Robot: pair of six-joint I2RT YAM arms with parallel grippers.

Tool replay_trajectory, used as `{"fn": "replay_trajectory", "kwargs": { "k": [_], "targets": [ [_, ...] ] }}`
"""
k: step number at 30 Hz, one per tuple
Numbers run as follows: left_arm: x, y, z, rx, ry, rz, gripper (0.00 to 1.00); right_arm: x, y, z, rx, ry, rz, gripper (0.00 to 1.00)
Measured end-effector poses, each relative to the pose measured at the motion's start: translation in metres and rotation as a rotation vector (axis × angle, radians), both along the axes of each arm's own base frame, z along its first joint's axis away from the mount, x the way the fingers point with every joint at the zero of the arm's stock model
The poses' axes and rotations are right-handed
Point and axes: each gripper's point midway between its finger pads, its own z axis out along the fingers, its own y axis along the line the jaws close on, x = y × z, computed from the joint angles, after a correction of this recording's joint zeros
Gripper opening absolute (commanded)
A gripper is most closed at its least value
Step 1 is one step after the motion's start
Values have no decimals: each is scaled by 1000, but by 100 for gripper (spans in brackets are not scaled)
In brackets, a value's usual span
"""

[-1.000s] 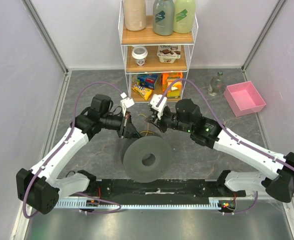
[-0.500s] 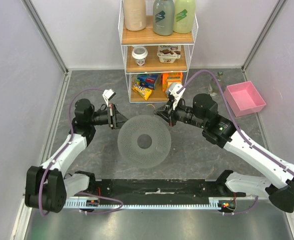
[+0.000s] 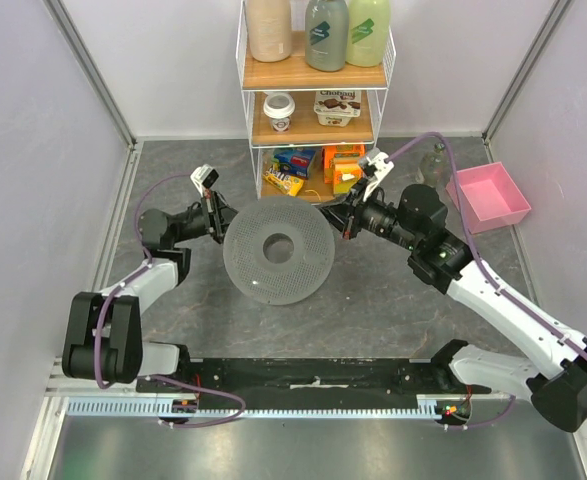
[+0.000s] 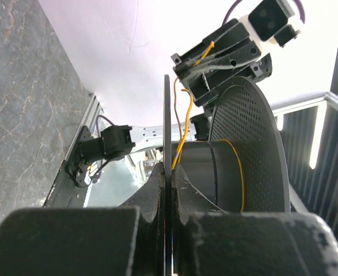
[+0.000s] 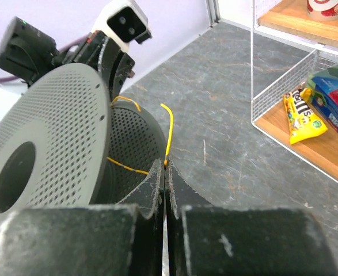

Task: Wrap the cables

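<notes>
The dark grey spool hangs above the table, its perforated flange facing up. My left gripper is shut on the thin edge of one flange, pinched at the jaw tips. The thin yellow cable runs from the spool's core up to my right gripper. In the right wrist view that gripper is shut on the cable, which loops back to the spool. A turn of cable lies round the core.
A white wire shelf with bottles, cups and snack packs stands just behind the spool. A pink tray and a small glass bottle sit at the back right. Grey walls close both sides.
The spool has been lifted off the table and carried back toward the shelf, its flat face turning upward. Both arms drew back with it; the left arm folded to the left.
</notes>
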Motion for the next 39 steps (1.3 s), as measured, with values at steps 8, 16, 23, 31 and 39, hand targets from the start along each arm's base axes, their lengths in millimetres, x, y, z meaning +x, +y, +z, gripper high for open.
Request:
{"fn": "replay_trajectory", "kwargs": {
  "k": [8, 16, 23, 31, 39],
  "targets": [
    [27, 14, 2, -23, 123, 86, 1, -6, 3, 19, 185, -9, 2, 0],
    [58, 24, 5, -22, 339, 120, 2, -18, 24, 19, 220, -113, 5, 0],
    [68, 29, -5, -7, 533, 118, 2, -19, 40, 17, 130, -321, -51, 0],
    [68, 29, -15, 10, 658, 106, 2, -28, 44, 10, -91, -683, -65, 0],
    [72, 29, -23, 36, 712, 131, 2, -28, 45, -4, -362, -1006, 4, 0]
  ]
}}
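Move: The left hand holds the spool's lower flange by its rim; the spool's middle lies about 11 cm to its right, 5 cm back and 2 cm above. The right hand's pinched yellow cable is roughly 19 cm right of the left hand, 2 ahead and 3 above. From the right hand, the spool's middle is about 7 cm back, 8 left and 2 below. The yellow snack bag is some 20 cm ahead, 8 left and 28 below. Keeping its pinch on the flange, the left hand carries the spool forward about 7 cm and a little left, rolling it some 40 degrees so its upper face tips forward, and sinks slightly late on. The right hand, still gripping the cable, rises slightly, goes left and back around the spool's right side, then sinks again, wrist rolling strongly, its tips coming in between the flanges close to the hub. ##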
